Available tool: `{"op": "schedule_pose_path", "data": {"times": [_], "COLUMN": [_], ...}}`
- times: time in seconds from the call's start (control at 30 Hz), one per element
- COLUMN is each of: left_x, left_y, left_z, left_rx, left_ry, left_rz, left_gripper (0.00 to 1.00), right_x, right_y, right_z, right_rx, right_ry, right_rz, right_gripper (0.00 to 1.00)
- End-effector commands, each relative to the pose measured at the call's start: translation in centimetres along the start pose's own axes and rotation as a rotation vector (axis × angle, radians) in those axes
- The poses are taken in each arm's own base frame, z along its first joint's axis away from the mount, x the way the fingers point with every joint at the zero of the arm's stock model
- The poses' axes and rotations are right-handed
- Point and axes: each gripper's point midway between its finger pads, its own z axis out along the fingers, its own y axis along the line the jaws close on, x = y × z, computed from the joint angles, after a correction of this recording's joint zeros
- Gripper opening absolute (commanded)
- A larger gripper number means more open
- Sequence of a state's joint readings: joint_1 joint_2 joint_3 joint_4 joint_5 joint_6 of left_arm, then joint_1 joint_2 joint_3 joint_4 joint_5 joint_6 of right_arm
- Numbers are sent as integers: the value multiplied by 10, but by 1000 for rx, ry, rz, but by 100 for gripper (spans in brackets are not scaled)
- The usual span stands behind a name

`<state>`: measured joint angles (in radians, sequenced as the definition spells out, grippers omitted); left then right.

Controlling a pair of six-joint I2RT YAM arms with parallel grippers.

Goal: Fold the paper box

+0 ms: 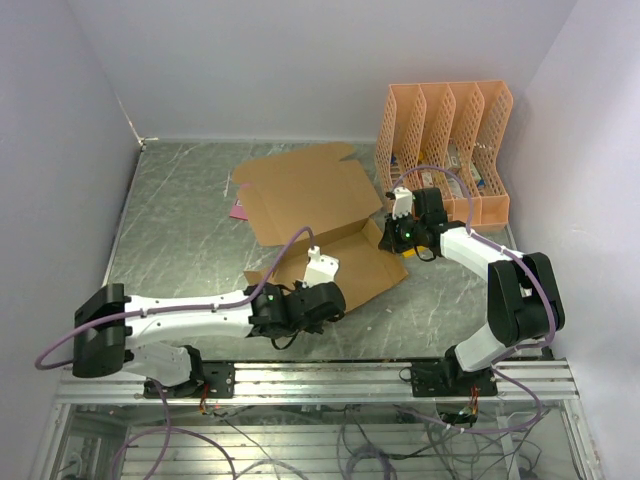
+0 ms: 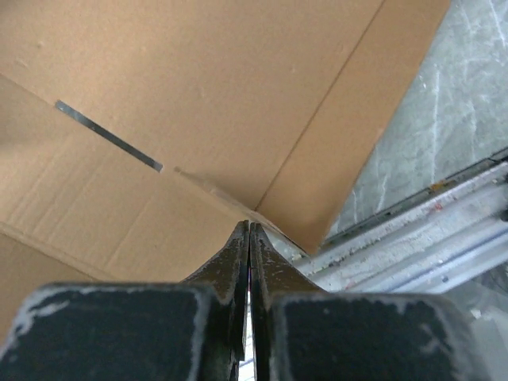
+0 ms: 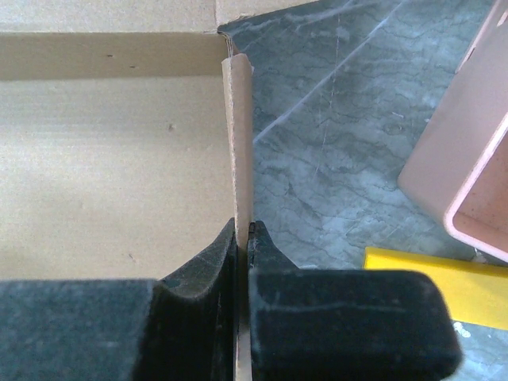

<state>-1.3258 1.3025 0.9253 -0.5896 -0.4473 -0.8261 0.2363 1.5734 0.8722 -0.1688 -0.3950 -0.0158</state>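
Observation:
The paper box (image 1: pixel 300 195) is a brown die-cut cardboard sheet lying partly folded in the middle of the table. My left gripper (image 1: pixel 318 262) is at its near edge. In the left wrist view that gripper (image 2: pixel 250 228) is shut, its tips meeting on nothing, near a raised flap of the paper box (image 2: pixel 198 79). My right gripper (image 1: pixel 400 212) is at the sheet's right side. There the gripper (image 3: pixel 242 226) is shut on an upright flap, whose edge runs straight up from between the fingers, with the paper box floor (image 3: pixel 111 159) to its left.
An orange lattice file organizer (image 1: pixel 445 140) stands at the back right, close to the right gripper; its corner (image 3: pixel 468 159) shows in the right wrist view. A yellow piece (image 3: pixel 429 282) lies beside that gripper. A small pink card (image 1: pixel 238 210) peeks out left of the sheet. The aluminium rail (image 2: pixel 429 238) borders the near edge.

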Motion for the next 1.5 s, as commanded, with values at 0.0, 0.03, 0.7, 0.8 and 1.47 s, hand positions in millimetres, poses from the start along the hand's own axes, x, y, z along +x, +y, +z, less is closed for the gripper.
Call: {"op": "schedule_pose_path", "data": {"times": [0.0,0.03,0.7,0.8,1.47], "left_x": [-31,-34,-36,-20,-34], "left_y": [-7,-8,74,100,92], "left_z": [8,12,-104,-114,-63], "left_rx": [-24,-20,41,45,-25], "left_ry": [-107,-113,-212,-250,-317], "left_rz": [1,3,-334,-493,-537], "left_gripper": [7,7,52,61,76], "right_x": [-2,-2,-10,-11,-9], "right_y": [3,3,-12,-11,-10], "right_z": [0,1,-7,-8,-8], "right_rx": [-25,-26,14,15,11], "right_ry": [-17,-16,-56,-61,-63], "right_rz": [4,5,52,51,50], "right_gripper": [0,0,0,0,0]}}
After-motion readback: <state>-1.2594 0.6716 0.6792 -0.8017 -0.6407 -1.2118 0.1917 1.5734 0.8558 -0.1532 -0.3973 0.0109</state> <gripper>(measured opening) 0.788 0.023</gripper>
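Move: The box's left end panel lies about 14 cm to the left of the left gripper, 5 cm farther out and a few centimetres lower. The small corner tab is right by its shut fingertips, some 2 cm ahead and 2 cm left. The middle of the box's front wall is about 11 cm to the right and 5 cm ahead. From the right gripper the left end panel lies roughly 30 cm left and 14 cm back. Push the shut left fingers a further 3 cm or so forward and right beside the corner tab, then lift away, swing about 14 cm left over the box's front corner and sink partway, opening wide above the near end of the left end panel; turn the wrist some 25 degrees counter-clockwise, left side dipping. Keep the right pinch on the right side wall, easing slightly right. ##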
